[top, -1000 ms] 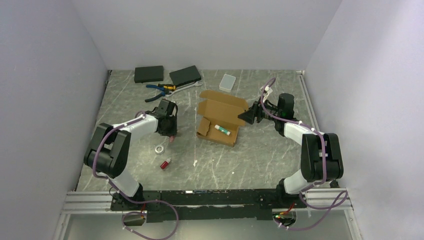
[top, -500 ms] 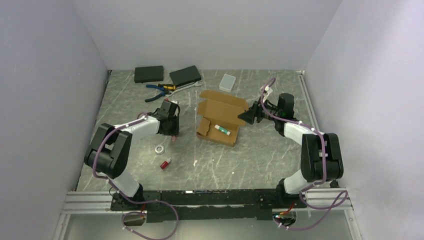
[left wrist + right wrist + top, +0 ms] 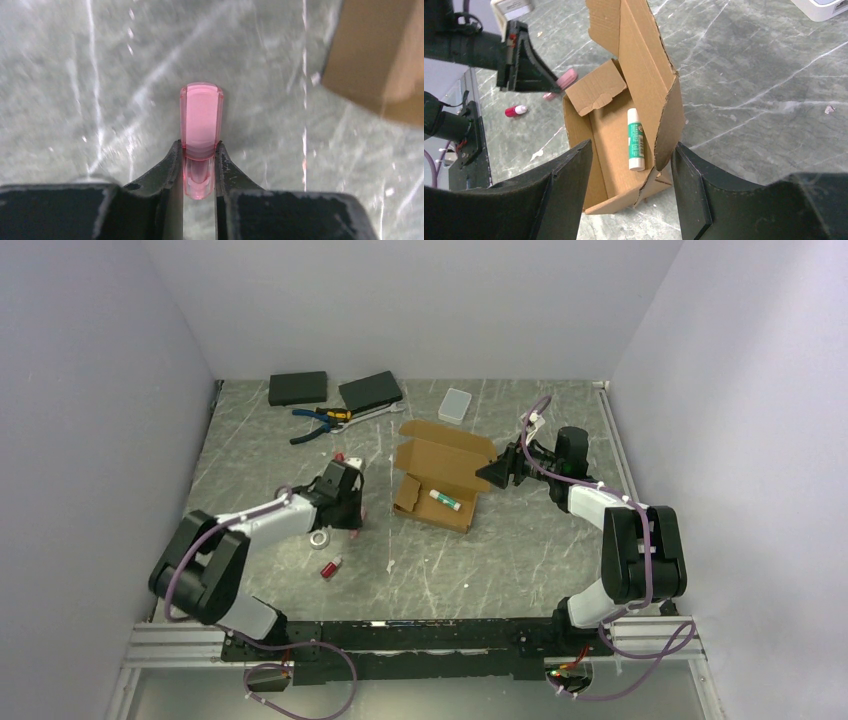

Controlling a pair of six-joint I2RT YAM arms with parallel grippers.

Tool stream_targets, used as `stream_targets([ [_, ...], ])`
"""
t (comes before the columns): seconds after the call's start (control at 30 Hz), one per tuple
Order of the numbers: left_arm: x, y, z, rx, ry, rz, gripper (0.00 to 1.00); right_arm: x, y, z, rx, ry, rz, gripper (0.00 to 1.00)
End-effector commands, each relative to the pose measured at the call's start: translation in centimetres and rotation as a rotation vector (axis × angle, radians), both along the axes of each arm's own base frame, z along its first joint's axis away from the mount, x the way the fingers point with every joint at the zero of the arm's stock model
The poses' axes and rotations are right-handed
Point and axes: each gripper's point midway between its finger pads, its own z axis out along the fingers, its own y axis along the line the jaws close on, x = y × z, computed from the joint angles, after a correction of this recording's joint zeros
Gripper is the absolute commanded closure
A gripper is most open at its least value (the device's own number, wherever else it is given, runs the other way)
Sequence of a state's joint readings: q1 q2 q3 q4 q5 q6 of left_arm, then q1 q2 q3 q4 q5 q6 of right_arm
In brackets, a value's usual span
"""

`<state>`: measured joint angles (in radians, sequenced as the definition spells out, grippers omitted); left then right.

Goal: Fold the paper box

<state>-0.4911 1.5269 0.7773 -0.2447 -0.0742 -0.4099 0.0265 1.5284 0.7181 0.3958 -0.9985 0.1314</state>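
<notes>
The paper box (image 3: 440, 475) is brown cardboard, half formed, with its lid flap standing up; it also shows in the right wrist view (image 3: 604, 130) and at the upper right of the left wrist view (image 3: 375, 55). A green-and-white glue stick (image 3: 636, 140) lies inside it. My right gripper (image 3: 630, 147) is open at the box's right end, its right finger (image 3: 694, 190) close beside the raised side flap. Left of the box, my left gripper (image 3: 200, 155) is shut on a pink translucent tube (image 3: 201, 117) held above the table.
Two flat black boxes (image 3: 298, 388) (image 3: 370, 390), pliers (image 3: 320, 420) and a white plastic case (image 3: 455, 404) lie along the back. A metal ring (image 3: 319, 537) and a small red bottle (image 3: 330, 567) lie near the left arm. Walls close in on three sides.
The left gripper has closed on the pink tube, and the left arm has moved a little toward the bases. The right arm and the box have not moved.
</notes>
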Motion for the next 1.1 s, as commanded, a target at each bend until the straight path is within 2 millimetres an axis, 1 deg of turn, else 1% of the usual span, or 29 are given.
stream_targets([
  [0.0, -1.5, -1.6, 2.4, -0.125, -0.066, -0.055, 1.0, 0.9, 0.0, 1.8, 0.011, -0.073, 0.021, 0.38],
  [0.13, -2.0, -2.6, 4.2, -0.224, -0.14, -0.098, 1.0, 0.8, 0.0, 1.8, 0.011, -0.073, 0.021, 0.38],
  [0.27, -2.0, -4.3, 6.0, -0.325, -0.215, -0.173, 1.0, 0.8, 0.0, 1.9, 0.013, -0.073, 0.021, 0.38],
  [0.37, -1.9, -6.1, 7.3, -0.369, -0.262, -0.277, 1.0, 0.8, 0.0, 1.9, 0.013, -0.074, 0.02, 0.38],
  [0.43, -2.0, -7.6, 8.0, -0.38, -0.282, -0.368, 1.0, 0.8, 0.0, 1.9, 0.014, -0.075, 0.022, 0.38],
  [0.57, -1.3, -10.5, 9.2, -0.344, -0.334, -0.507, 1.0, 0.8, 0.0, 1.9, 0.014, -0.075, 0.02, 0.38],
  [0.63, -0.9, -12.0, 9.4, -0.315, -0.349, -0.573, 1.0, 0.8, 0.0, 1.9, 0.014, -0.073, 0.021, 0.38],
  [0.67, -0.6, -12.8, 9.7, -0.302, -0.362, -0.601, 1.0, 0.8, -0.1, 1.9, 0.015, -0.074, 0.021, 0.38],
  [0.73, -0.2, -14.1, 9.6, -0.262, -0.374, -0.656, 1.0, 0.8, -0.1, 2.0, 0.016, -0.075, 0.021, 0.38],
  [0.83, 0.7, -15.5, 8.8, -0.185, -0.375, -0.72, 1.0, 0.8, -0.1, 1.9, 0.017, -0.072, 0.022, 0.38],
  [0.87, 0.9, -15.7, 8.2, -0.139, -0.37, -0.753, 0.99, 0.8, -0.1, 1.9, 0.017, -0.073, 0.023, 0.38],
  [0.97, 1.9, -16.5, 7.3, -0.049, -0.365, -0.807, 0.98, 0.8, -0.1, 2.0, 0.019, -0.074, 0.023, 0.38],
  [1.07, 2.8, -17.1, 6.2, 0.013, -0.349, -0.834, 0.92, 0.8, -0.2, 2.0, 0.019, -0.075, 0.022, 0.38],
])
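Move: The left hand already holds the pink bottle just above the table; the open box's tray lies about 17 cm to its right and 4 cm ahead, roughly 2 cm lower. The green glue stick in the tray is some 18 cm right, 5 cm ahead, and the tray's end flap about 11 cm right, 5 cm ahead. The tape roll sits 8 cm left, 3 cm back. From the right hand the tray lies about 11 cm left, 1 cm ahead and 12 cm below. The left hand swings the held pink bottle about 17 cm right over the box, rising and turning clockwise. ##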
